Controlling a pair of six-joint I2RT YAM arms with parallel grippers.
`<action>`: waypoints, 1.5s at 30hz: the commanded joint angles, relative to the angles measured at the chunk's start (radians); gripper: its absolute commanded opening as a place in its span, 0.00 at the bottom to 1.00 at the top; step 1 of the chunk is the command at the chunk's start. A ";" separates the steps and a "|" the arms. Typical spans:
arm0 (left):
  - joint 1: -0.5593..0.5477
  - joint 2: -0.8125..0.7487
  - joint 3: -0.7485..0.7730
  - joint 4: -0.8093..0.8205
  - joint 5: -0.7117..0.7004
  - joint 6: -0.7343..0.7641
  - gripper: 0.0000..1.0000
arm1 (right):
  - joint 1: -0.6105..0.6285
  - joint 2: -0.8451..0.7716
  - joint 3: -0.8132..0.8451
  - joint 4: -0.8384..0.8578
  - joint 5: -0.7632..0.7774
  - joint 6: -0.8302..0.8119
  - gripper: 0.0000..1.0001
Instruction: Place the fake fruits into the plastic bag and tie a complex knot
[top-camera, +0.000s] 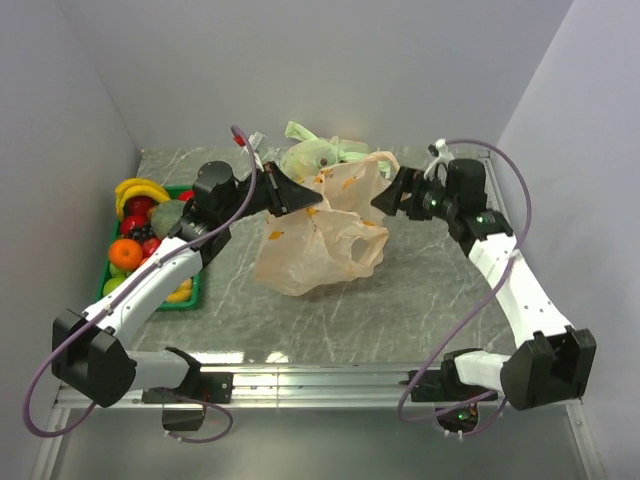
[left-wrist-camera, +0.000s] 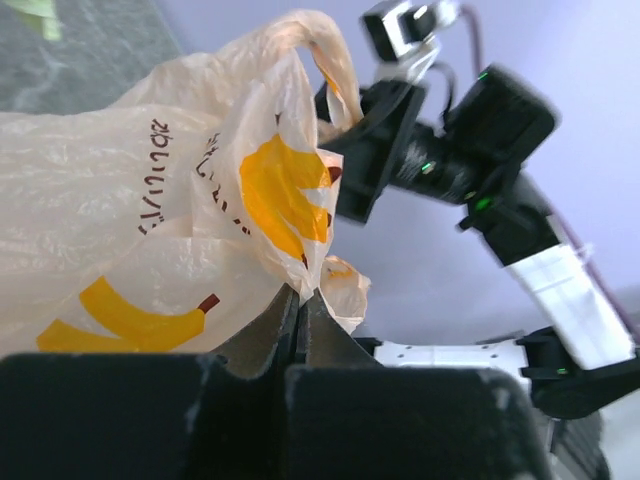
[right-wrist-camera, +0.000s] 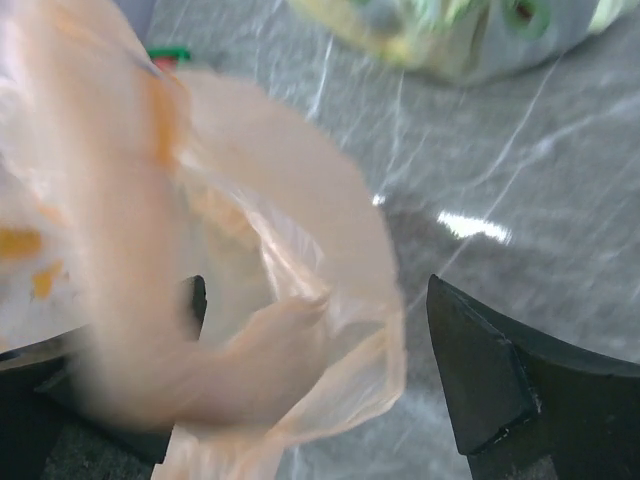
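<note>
The peach-orange plastic bag (top-camera: 320, 235) with banana prints hangs lifted over the middle of the table. My left gripper (top-camera: 300, 193) is shut on the bag's upper left edge, and its closed tips (left-wrist-camera: 300, 295) pinch the film beside a banana print on the bag (left-wrist-camera: 120, 200). My right gripper (top-camera: 385, 198) is at the bag's upper right. It is open (right-wrist-camera: 318, 300), and a loop of the bag (right-wrist-camera: 250, 200) lies between its spread fingers. The fake fruits (top-camera: 135, 235), among them a banana and an orange, lie in a green basket at the left. No knot shows in the peach-orange bag.
The green basket (top-camera: 192, 295) stands at the left edge with a dark green melon-like ball (top-camera: 168, 218) in it. A pale green plastic bag (top-camera: 315, 155) lies at the back behind the orange bag, and it also shows in the right wrist view (right-wrist-camera: 450, 30). Walls close in left, back and right.
</note>
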 joint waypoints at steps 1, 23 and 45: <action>0.006 -0.015 -0.004 0.161 0.059 -0.104 0.00 | -0.007 -0.071 -0.125 0.102 -0.104 -0.011 0.98; 0.095 -0.021 -0.122 0.316 0.186 -0.197 0.00 | -0.080 -0.115 -0.240 0.357 -0.352 0.120 0.00; 0.294 -0.250 -0.052 -0.449 0.061 0.642 0.65 | 0.073 -0.055 -0.039 0.027 -0.130 -0.014 0.00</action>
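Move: The bag rim I will pinch next lies about 5 cm back, 2 cm left and 6 cm below my open right hand. From my left hand, already shut on another part of the bag's edge, that rim is some 13 cm right, level fore and aft, and 12 cm down. The tied green bag sits about 25 cm ahead, 10 cm left and 22 cm below my right hand; the fruit tray is about 8 cm ahead, 43 cm left and 31 cm below my left. I drop my open right hand about 6 cm, drawing back nearly as far, and pinch the bag's rim while my left hand keeps its hold and rises some 4 cm. With my right shut, I swing it up about 10 cm and down again; my left sinks, opens to let go, and pulls away leftward about 10 cm, rolling its left side up some 30 degrees. ##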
